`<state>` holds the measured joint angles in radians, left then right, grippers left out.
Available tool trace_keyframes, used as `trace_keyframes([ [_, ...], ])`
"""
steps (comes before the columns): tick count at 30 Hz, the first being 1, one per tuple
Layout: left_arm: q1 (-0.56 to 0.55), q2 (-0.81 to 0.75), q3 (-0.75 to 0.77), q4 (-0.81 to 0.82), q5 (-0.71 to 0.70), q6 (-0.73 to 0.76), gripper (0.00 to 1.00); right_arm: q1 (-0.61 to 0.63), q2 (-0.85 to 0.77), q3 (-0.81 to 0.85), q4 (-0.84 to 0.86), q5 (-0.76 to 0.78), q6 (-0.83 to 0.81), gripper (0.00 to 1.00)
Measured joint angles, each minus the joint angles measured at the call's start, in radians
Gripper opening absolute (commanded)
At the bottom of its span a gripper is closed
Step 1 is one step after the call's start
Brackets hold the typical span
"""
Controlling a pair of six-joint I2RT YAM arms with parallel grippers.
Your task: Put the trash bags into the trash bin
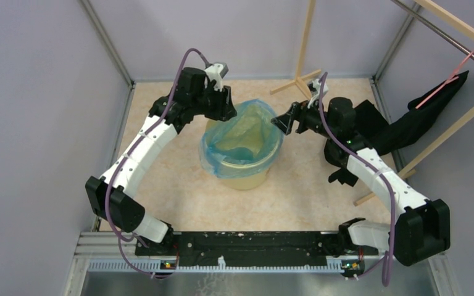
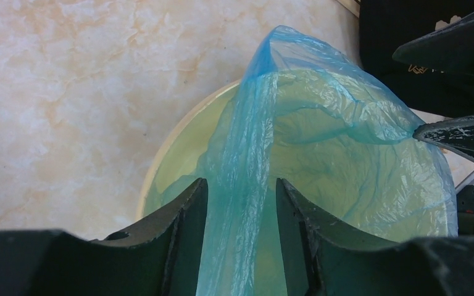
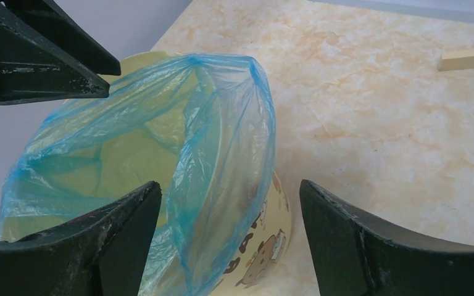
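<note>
The pale-yellow trash bin (image 1: 245, 177) stands mid-table with the light-blue trash bag (image 1: 242, 131) lining it, film draped over the rim at the front and left. At the bin's far-left rim, my left gripper (image 1: 229, 112) has its jaws partly apart. A raised fold of the bag (image 2: 247, 154) runs between them, with a gap still showing on the right side. The bin's rim (image 2: 160, 157) shows beyond it. My right gripper (image 1: 279, 122) is at the right rim, open wide (image 3: 229, 185). It straddles the bag's edge (image 3: 222, 129) and the bin wall (image 3: 274, 231).
A black cloth (image 1: 435, 108) hangs from a wooden rack at the right, close behind the right arm. A wooden stand (image 1: 299, 77) rises at the back, with a wooden foot (image 3: 469, 60) on the table. Enclosure walls ring the table.
</note>
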<state>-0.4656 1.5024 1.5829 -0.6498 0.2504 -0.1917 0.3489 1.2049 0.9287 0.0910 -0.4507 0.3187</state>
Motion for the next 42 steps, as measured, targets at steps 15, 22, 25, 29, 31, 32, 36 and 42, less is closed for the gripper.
trace_keyframes([
  [15,0.038,-0.001,-0.029,0.000,0.027,-0.019,0.32,0.000,0.001,-0.006,0.027,-0.019,0.007,0.82],
  [22,0.047,-0.002,-0.037,0.000,0.049,-0.019,0.11,0.000,0.001,-0.006,0.036,-0.019,0.008,0.82],
  [25,0.048,-0.002,-0.037,0.001,0.053,-0.020,0.00,0.000,0.001,-0.006,0.035,-0.019,0.008,0.82],
  [29,0.057,-0.002,-0.037,0.008,0.042,-0.018,0.00,0.000,0.001,-0.006,0.036,-0.019,0.008,0.82],
  [31,0.066,-0.003,-0.037,0.014,0.019,-0.019,0.00,0.000,0.001,-0.006,0.036,-0.019,0.008,0.82],
  [32,0.074,-0.006,-0.039,0.019,0.007,-0.020,0.00,0.000,0.001,-0.006,0.036,-0.020,0.008,0.82],
  [36,0.111,-0.019,-0.047,0.046,-0.029,-0.032,0.00,0.000,0.001,-0.006,0.036,-0.023,0.008,0.81],
  [42,0.172,-0.024,-0.060,0.110,-0.035,-0.061,0.00,0.000,0.011,-0.006,0.042,-0.025,0.008,0.81],
])
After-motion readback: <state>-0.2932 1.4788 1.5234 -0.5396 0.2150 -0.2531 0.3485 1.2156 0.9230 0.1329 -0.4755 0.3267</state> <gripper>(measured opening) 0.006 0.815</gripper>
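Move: The left fingers are half open and straddle a fold of the trash bag's edge, the bite point roughly 1 cm ahead, level sideways and 2 cm below. From this hand the bare far-left stretch of the bin's rim is about 5 cm left, 1 cm back, 6 cm down; the bin's middle 7 cm back, 3 cm right, 16 cm down; the right gripper 14 cm right, 3 cm back. From the right hand that fold lies some 14 cm left and 4 cm ahead, about level. The left fingers pinch the fold of the bag's edge shut between their tips, after easing about 1 cm left and down onto it, then drag it left and forward by some 5 cm each way, out over the bin's far-left rim, the wrist turning roughly 10 degrees counter-clockwise. The right hand stays put with open fingers at the bag's right edge, one tip seeming to rest against it. ##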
